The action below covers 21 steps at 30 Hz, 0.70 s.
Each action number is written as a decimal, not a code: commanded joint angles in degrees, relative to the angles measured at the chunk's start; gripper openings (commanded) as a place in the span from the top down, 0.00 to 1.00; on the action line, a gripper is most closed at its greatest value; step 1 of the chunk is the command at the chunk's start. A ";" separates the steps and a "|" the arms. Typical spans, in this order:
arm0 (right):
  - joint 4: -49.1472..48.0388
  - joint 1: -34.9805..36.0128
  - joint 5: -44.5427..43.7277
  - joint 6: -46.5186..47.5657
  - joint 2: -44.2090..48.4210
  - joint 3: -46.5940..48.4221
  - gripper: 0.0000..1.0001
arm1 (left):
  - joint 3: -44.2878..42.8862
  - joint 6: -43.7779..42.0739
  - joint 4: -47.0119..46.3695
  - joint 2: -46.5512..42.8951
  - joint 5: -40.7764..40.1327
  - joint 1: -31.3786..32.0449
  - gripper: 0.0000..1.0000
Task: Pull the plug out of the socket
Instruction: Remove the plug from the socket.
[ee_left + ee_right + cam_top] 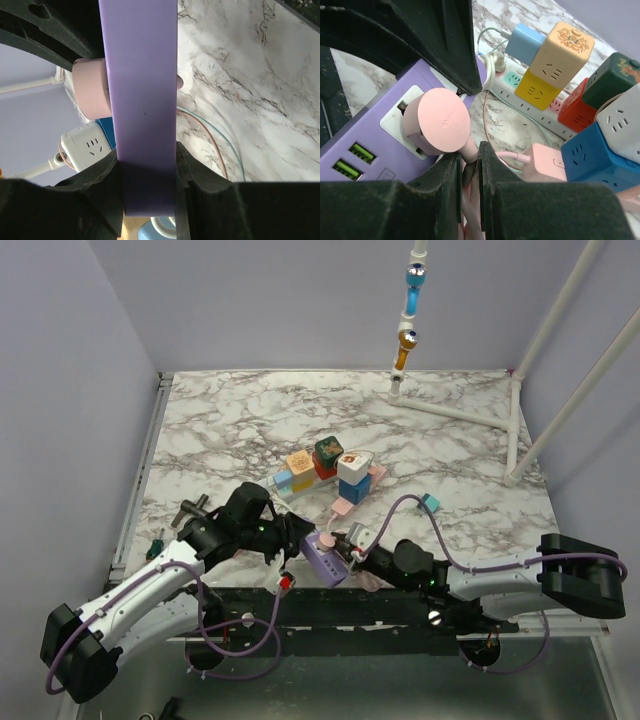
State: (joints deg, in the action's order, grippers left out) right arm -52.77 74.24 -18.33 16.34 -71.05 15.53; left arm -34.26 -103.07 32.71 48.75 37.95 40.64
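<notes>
A purple socket block (325, 562) is held near the table's front edge, and my left gripper (297, 540) is shut on it. In the left wrist view the block (142, 100) fills the gap between both fingers of that gripper (149, 172). A round pink plug (440, 122) sits in the block's white face (395, 117), with a thin gap showing at its upper left edge. My right gripper (469, 160) is shut on the plug's pink cord neck, just below the plug head. From above, the right gripper (352, 545) sits right beside the block.
Behind the grippers stands a cluster of coloured socket cubes (330, 472) on a white power strip (530, 102). A pink adapter (550, 162) lies close to the right fingers. A white pipe frame (470, 415) stands at the back right, and a small teal plug (430, 502) lies to the right.
</notes>
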 commanded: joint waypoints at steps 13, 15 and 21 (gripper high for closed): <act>2.94 -4.71 -14.37 -27.43 9.33 1.46 0.98 | 4.98 2.59 1.45 -2.80 7.17 2.51 1.00; 4.96 -4.64 -12.10 -24.80 7.19 3.37 0.75 | 5.12 1.55 2.05 -2.85 7.05 2.51 1.00; 23.36 -4.68 -12.12 -22.84 13.52 8.56 0.24 | 6.70 -1.13 2.25 -3.36 3.68 2.51 1.00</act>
State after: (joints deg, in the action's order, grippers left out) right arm -34.74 71.64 -21.58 -6.17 -63.92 18.37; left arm -29.87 -99.77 27.70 46.26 37.80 41.95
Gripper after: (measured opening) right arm 0.695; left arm 0.362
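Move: The right fingers already pinch the neck of the plug, whose middle is about 4 cm to their left, level ahead and slightly higher. The purple socket's middle lies some 5 cm left and 4 cm back. The pink strip's end is about 10 cm ahead, 1 cm left, and the blue cube about 14 cm ahead, 1 cm right, both well below. From the left hand, gripping the socket, the plug is about 6 cm right and 2 cm back. Right hand twists the plug's neck some 20 degrees, opens, shifts 2 cm right and down; left keeps gripping. ##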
